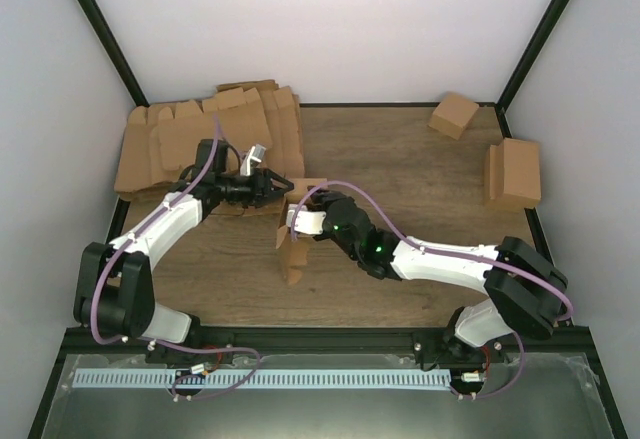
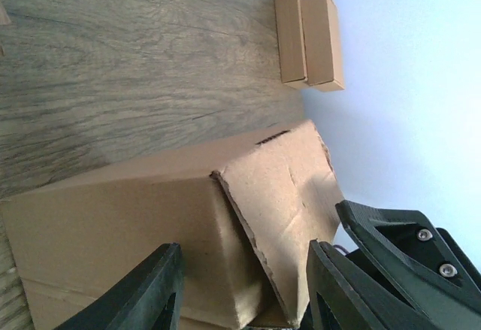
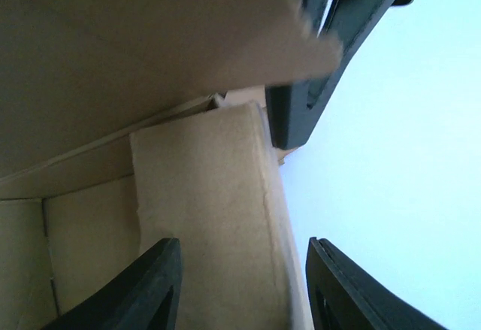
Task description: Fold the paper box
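Observation:
The paper box [image 1: 292, 244] stands partly folded in the middle of the table, a brown cardboard shell with loose flaps. My left gripper [image 1: 283, 187] reaches its far upper end from the left. In the left wrist view the left gripper [image 2: 244, 251] is open, its jaws astride a bent end flap [image 2: 282, 195] with a gap on both sides. My right gripper [image 1: 293, 221] comes in from the right at the same end. The right gripper [image 3: 242, 243] is open too, with a cardboard wall [image 3: 203, 217] between its jaws and air on the right side.
A pile of flat brown blanks [image 1: 200, 134] lies at the back left, just behind the left arm. A small brown box [image 1: 453, 115] sits at the back right. Two folded boxes [image 1: 512, 172] stand by the right wall, also seen as folded boxes [image 2: 308, 40].

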Tool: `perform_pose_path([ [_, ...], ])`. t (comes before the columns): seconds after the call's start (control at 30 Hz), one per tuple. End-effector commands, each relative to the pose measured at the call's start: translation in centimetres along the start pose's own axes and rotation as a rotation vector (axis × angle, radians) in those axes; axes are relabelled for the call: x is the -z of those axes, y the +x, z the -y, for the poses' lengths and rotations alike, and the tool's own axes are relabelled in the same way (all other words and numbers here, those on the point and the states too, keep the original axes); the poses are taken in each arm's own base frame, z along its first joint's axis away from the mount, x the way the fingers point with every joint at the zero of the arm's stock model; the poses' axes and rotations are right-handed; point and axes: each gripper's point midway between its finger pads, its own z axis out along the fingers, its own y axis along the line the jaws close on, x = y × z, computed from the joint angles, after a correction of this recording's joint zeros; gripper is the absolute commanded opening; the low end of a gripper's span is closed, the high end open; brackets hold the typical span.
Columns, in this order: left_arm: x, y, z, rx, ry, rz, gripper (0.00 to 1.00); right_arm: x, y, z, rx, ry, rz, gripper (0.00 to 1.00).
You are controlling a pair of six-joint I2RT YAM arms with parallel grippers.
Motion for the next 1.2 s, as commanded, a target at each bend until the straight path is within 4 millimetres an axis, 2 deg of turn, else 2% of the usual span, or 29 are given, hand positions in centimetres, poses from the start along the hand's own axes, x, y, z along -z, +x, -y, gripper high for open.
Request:
perform_pose_path([
  [0.0,0.0,-0.8,2.0,-0.047,0.05,0.001,0.48,0.1,-1.4,2.1,0.032,0.098,0.047,0.47],
  [0.2,-0.1,-0.7,2.2,-0.048,0.053,-0.006,0.48,-0.4,-1.6,2.0,0.066,0.125,0.062,0.45],
  [0.53,-0.3,-0.6,2.0,-0.046,0.049,-0.01,0.48,-1.3,-0.9,-0.3,0.094,0.05,0.036,0.5],
  [0.7,-0.3,-0.5,2.3,-0.048,0.055,-0.015,0.48,-1.7,-1.0,0.1,0.105,0.088,0.03,0.42],
  [0.97,0.0,-0.4,2.7,-0.058,0.052,-0.016,0.48,-2.5,-0.9,1.3,0.121,0.17,0.005,0.12],
  [1.1,1.2,-1.6,3.6,-0.113,-0.022,0.032,0.51,-2.1,-1.3,2.3,0.053,0.17,0.01,0.03],
  [1.17,2.5,-2.6,4.9,-0.153,-0.059,0.079,0.55,-1.9,-1.3,2.9,-0.008,0.154,0.01,0.01],
])
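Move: The box's end-panel edge stands between the right hand's open fingertips, about 2 cm ahead of the hand point, 1 cm left and 1 cm below. From the right hand, the box's hanging lower flap is some 11 cm back, 3 cm left and 7 cm lower; the cardboard stack's middle is roughly 12 cm ahead, 19 cm left and 17 cm below. From the left hand, the end-panel edge is about 3 cm right, 1 cm back and 2 cm lower. The right hand works about 2 cm forward and 1 cm left, closing its fingers to pinch the end-panel edge. ##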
